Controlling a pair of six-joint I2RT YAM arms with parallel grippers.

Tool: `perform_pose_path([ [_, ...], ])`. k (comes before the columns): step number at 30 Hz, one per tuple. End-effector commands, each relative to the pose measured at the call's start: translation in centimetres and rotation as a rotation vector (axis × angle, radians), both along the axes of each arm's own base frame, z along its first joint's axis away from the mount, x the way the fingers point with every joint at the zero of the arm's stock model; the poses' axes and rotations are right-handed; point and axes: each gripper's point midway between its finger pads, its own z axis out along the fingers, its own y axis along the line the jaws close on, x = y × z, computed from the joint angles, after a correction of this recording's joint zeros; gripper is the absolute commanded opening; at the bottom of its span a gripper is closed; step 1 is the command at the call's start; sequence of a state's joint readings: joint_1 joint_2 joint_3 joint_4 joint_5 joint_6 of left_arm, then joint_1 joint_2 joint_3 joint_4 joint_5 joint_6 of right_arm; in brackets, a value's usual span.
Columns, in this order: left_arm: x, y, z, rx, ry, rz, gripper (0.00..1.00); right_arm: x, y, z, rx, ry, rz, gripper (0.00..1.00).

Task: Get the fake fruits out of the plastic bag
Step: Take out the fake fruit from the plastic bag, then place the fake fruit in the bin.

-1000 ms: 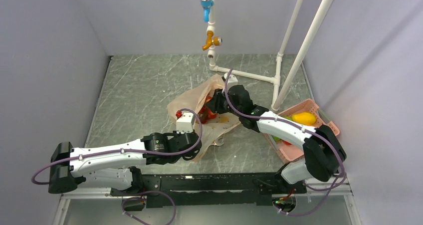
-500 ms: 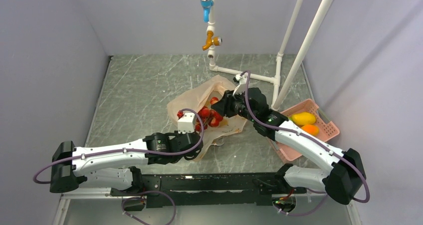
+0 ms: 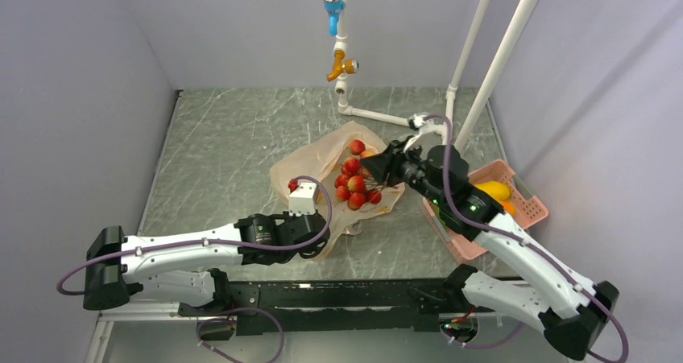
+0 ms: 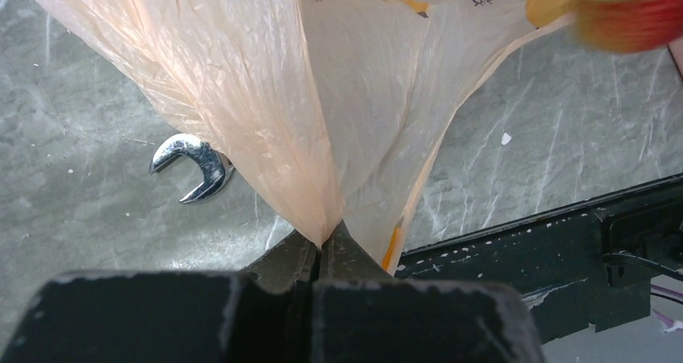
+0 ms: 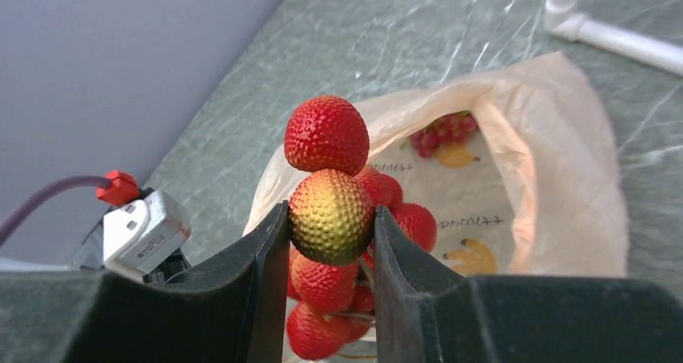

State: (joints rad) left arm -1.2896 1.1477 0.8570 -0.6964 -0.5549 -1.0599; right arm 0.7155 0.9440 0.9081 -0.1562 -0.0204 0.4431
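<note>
The peach plastic bag (image 3: 318,166) lies crumpled mid-table, its mouth toward the right. My left gripper (image 4: 325,236) is shut on the bag's near edge, pulling the film taut; in the top view it (image 3: 316,241) sits at the bag's front corner. My right gripper (image 5: 332,218) is shut on a yellow-red bumpy ball of a red fruit bunch (image 5: 326,134). The bunch (image 3: 354,184) hangs over the bag's opening with the right gripper (image 3: 378,175) just to its right. A small dark red grape bunch (image 5: 444,128) still lies deep inside the bag (image 5: 556,178).
A pink slotted basket (image 3: 533,204) at the right holds a yellow fruit (image 3: 491,190) and an orange one (image 3: 507,208). A white pipe frame (image 3: 403,121) stands behind the bag. A steel wrench (image 4: 193,166) lies beside the bag's near edge.
My right gripper has drawn back to the right and upward, pulling the red bunch out of the bag's mouth. The left gripper has kept its hold in place.
</note>
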Motion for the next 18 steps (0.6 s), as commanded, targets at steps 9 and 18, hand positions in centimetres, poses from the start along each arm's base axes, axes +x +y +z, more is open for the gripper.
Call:
perform_pose_path([
  [9, 0.4, -0.7, 1.2, -0.048, -0.024, -0.006, 0.00, -0.7, -13.1, 5.1, 0.041, -0.201, -0.531, 0.00],
  [18, 0.5, -1.0, 1.6, -0.051, -0.037, -0.030, 0.00, -2.3, -23.4, 1.5, -0.059, -0.119, -1.051, 0.00],
])
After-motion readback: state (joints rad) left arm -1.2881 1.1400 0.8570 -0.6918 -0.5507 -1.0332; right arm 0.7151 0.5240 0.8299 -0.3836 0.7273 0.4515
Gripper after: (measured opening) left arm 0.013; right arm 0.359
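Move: The right hand already holds the strawberry bunch; the pink basket it is bound for has its middle about 34 cm to the right, roughly level fore and aft and some 25 cm below. The yellow fruit in it lies about 41 cm right and 4 cm ahead, the green fruit 23 cm right and 3 cm back. The plastic bag is some 9 cm left, 5 cm ahead. From the left hand the basket is about 54 cm right and 15 cm ahead. Still pinching one berry of the bunch at an unchanged opening, the right hand swings the strawberries quickly rightward, about 18 cm, away from the bag towards the pink basket. It arcs up some 6 cm, then begins to sink, while turning about 45 degrees clockwise. The left fingers stay put and keep their pinch on the bag's edge. ##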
